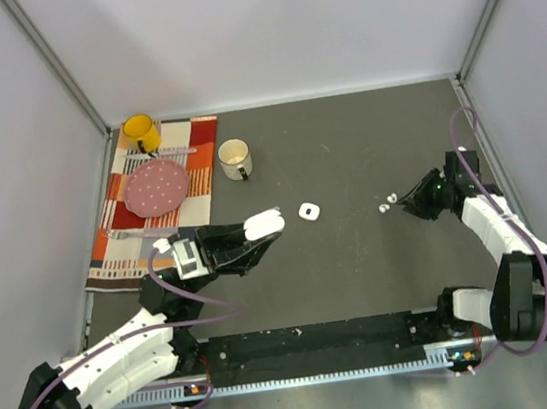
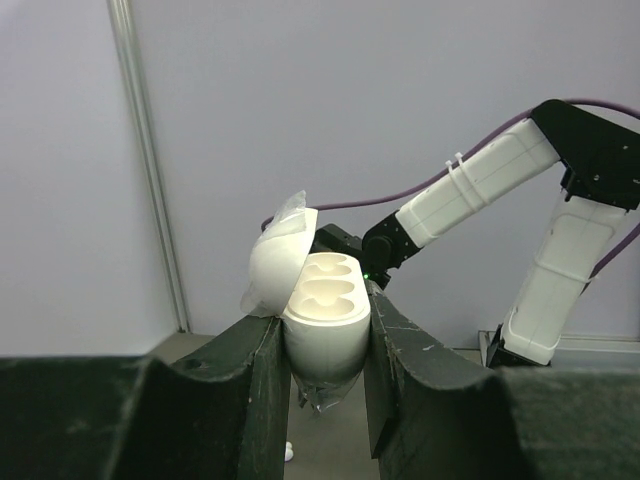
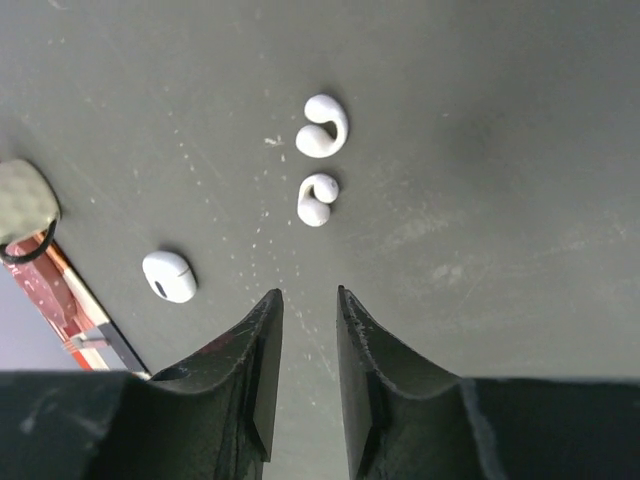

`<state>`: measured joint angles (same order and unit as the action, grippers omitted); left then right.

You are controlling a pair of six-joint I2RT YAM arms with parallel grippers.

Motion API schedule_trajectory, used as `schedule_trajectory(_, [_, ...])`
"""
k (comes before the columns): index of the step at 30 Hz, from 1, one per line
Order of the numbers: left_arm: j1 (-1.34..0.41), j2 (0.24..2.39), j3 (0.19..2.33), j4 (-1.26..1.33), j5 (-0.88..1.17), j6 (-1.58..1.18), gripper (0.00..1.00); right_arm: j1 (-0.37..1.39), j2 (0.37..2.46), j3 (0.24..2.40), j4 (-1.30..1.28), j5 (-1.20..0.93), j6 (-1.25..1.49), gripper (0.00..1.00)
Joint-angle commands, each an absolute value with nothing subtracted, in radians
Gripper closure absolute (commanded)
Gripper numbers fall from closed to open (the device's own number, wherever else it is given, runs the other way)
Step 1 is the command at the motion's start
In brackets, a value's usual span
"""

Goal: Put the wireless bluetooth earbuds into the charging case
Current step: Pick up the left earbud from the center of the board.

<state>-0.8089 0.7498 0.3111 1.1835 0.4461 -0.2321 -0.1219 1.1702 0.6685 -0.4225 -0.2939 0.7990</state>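
Note:
My left gripper (image 1: 260, 232) is shut on the white charging case (image 2: 325, 315), holding it above the table. The case's lid (image 2: 277, 262) is flipped open to the left, and its moulded hollows are empty. Two tiny glossy white earbuds (image 3: 323, 127) (image 3: 317, 199) lie side by side on the dark table, just ahead of my right gripper (image 3: 308, 295). In the top view those earbuds (image 1: 387, 202) sit just left of the right gripper (image 1: 407, 203). Its fingers stand a narrow gap apart with nothing between them.
A second white case (image 1: 308, 211), closed, lies on the table between the two grippers. At the back left, a checked cloth (image 1: 119, 255) carries a pink plate (image 1: 157, 186) and a yellow cup (image 1: 140, 133). A white mug (image 1: 235, 158) stands beside the cloth.

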Motion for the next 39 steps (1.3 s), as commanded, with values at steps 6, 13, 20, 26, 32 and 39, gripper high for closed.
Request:
schedule_trajectory(6, [-0.813,0.698,0.304,1.14,0.417,-0.192,1.0,-0.152,1.319,0.67,-0.249,-0.307,0.805,0.76])
schedule_trajectory(13, [-0.813,0.695,0.298,1.131,0.403,-0.187,1.0,-0.152,1.402,0.684,-0.226,-0.275,0.779,0.76])
schedule_trajectory(20, [-0.813,0.701,0.301,1.127,0.403,-0.181,1.0,-0.153,1.459,0.686,-0.146,-0.288,0.796,0.76])
schedule_trajectory(26, [-0.813,0.704,0.302,1.121,0.403,-0.179,1.0,-0.152,1.5,0.687,-0.1,-0.276,0.811,0.76])
schedule_trajectory(32, [-0.813,0.707,0.302,1.118,0.403,-0.181,1.0,-0.153,1.548,0.692,-0.06,-0.287,0.822,0.76])
schedule_trajectory(39, [-0.811,0.713,0.305,1.111,0.402,-0.178,1.0,-0.152,1.582,0.689,-0.037,-0.287,0.825,0.76])
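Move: The far earbud lies roughly 7 cm ahead of the right hand, about 1 cm to its right and some 8 cm below. The near earbud is about 4 cm ahead of that hand, 1 cm to its left, and the small white case on the board is about 6 cm ahead and 22 cm to the left, both at board height. From the left hand, the far earbud is about 22 cm ahead, 38 cm to the right and 36 cm below. With no touch to be seen yet, the right hand closes in on the pair of earbuds: down about 6 cm while easing forward, then almost level and forward, some 5 cm forward in all, over the near earbud and towards the far one. The fingers stay slightly open, slanting forward and down; the left hand keeps its hold on the opened charging case. ##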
